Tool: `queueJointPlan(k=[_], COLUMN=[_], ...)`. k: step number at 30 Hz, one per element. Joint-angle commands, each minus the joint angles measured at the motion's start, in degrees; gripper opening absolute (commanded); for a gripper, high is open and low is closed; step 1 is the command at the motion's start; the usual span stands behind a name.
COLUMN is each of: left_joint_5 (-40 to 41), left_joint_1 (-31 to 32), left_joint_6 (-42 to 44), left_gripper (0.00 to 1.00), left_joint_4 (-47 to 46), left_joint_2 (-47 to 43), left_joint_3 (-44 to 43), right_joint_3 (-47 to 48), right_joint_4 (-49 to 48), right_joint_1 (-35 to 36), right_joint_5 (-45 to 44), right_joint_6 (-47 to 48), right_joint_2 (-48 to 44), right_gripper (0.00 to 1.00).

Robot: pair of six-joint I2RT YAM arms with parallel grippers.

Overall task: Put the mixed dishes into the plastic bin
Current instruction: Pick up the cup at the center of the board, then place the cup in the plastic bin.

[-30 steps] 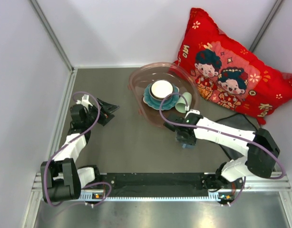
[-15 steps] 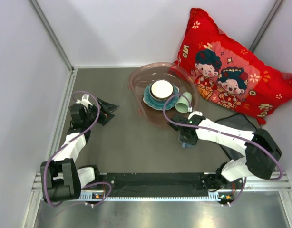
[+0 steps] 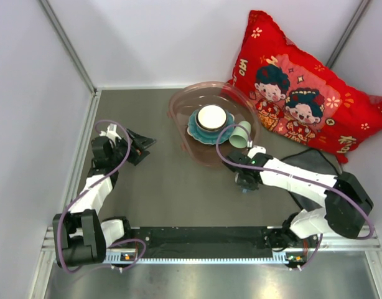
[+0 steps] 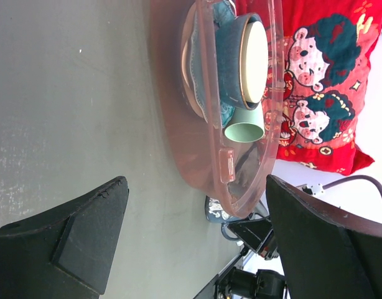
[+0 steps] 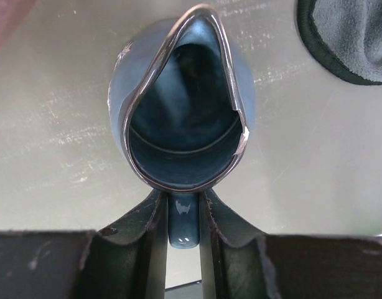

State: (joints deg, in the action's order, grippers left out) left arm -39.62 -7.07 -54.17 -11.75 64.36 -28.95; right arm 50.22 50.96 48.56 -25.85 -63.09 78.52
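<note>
The pinkish plastic bin (image 3: 178, 118) stands at the back centre, also in the left wrist view (image 4: 209, 131). Inside it a cream-white bowl (image 3: 211, 116) sits in a blue bowl (image 4: 227, 56) on the teal scalloped plate (image 3: 197, 132), with the pale green cup (image 3: 239, 135) on its side beside them. My right gripper (image 3: 244, 182) is just in front of the bin, shut on the handle of the small blue mug (image 5: 185, 112). I cannot tell whether the mug touches the table. My left gripper (image 3: 141, 144) is open and empty at the left. The blue-ringed handled plate is out of view.
The red cartoon-print pillow (image 3: 297, 87) leans in the back right corner, touching the bin's right side. A dark grey cloth (image 3: 312, 168) lies on the table under my right arm, also in the right wrist view (image 5: 353, 37). White walls close in the left and back.
My right gripper has shifted slightly to the right with the mug in it. My left arm has not moved.
</note>
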Motion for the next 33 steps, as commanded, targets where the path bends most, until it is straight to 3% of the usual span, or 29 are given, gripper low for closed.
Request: queueJointPlan(k=[1,7,14,29,33], left_joint_5=[-0.5,-0.2,0.1,1.0,0.9], left_joint_1=[0.0,0.0,0.0,0.0,0.0], left_joint_6=[1.1,1.0,0.6,0.6,1.1], left_gripper=[0.95,0.95,0.96,0.96,0.96], left_joint_4=[-0.6,-1.3,-1.8,0.8,2.2], left_joint_2=[-1.3,-0.6,-0.2,-2.4,-2.9], left_joint_3=[-2.1,-2.6,-3.4,-4.4,-4.8], right_joint_3=[-1.1,-1.0,7.7,23.5,24.0], right_joint_4=[1.4,5.9,8.1,-8.9,-15.4], right_joint_1=[-0.7,-0.5,-0.4,-0.7,-4.0], right_joint_5=[-0.7,-1.5,-4.1,4.8,8.7], right_joint_6=[0.1,1.8,15.1,48.9,56.3], right_joint_2=[-5.2,-17.7,-29.4,-14.7,-11.7], right_gripper=[0.0,0.0,0.0,0.0,0.0])
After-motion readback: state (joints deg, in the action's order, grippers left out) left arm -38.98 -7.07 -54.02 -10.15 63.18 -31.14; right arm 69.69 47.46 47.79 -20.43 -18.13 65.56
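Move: My right hand already grips the blue cup by its handle, and the plastic bin's middle lies about 20 cm ahead and 10 cm to the left, near hand height. In the bin, the green cup lies some 16 cm ahead and 1 cm left; the bowl stack is about 21 cm ahead and 10 cm left. The grey cloth lies 6 cm ahead, 21 cm right. From my left hand the bin is about 10 cm ahead, 22 cm right, 11 cm below. I keep the handle pinched in my right fingers and lift the cup about 17 cm, easing back and right some 3 cm at first. Once it is high I swing forward and left, about 7 cm each way, towards the bin's near side, turning the wrist roughly 40 degrees counter-clockwise and tipping the fingers outward, more forward. ##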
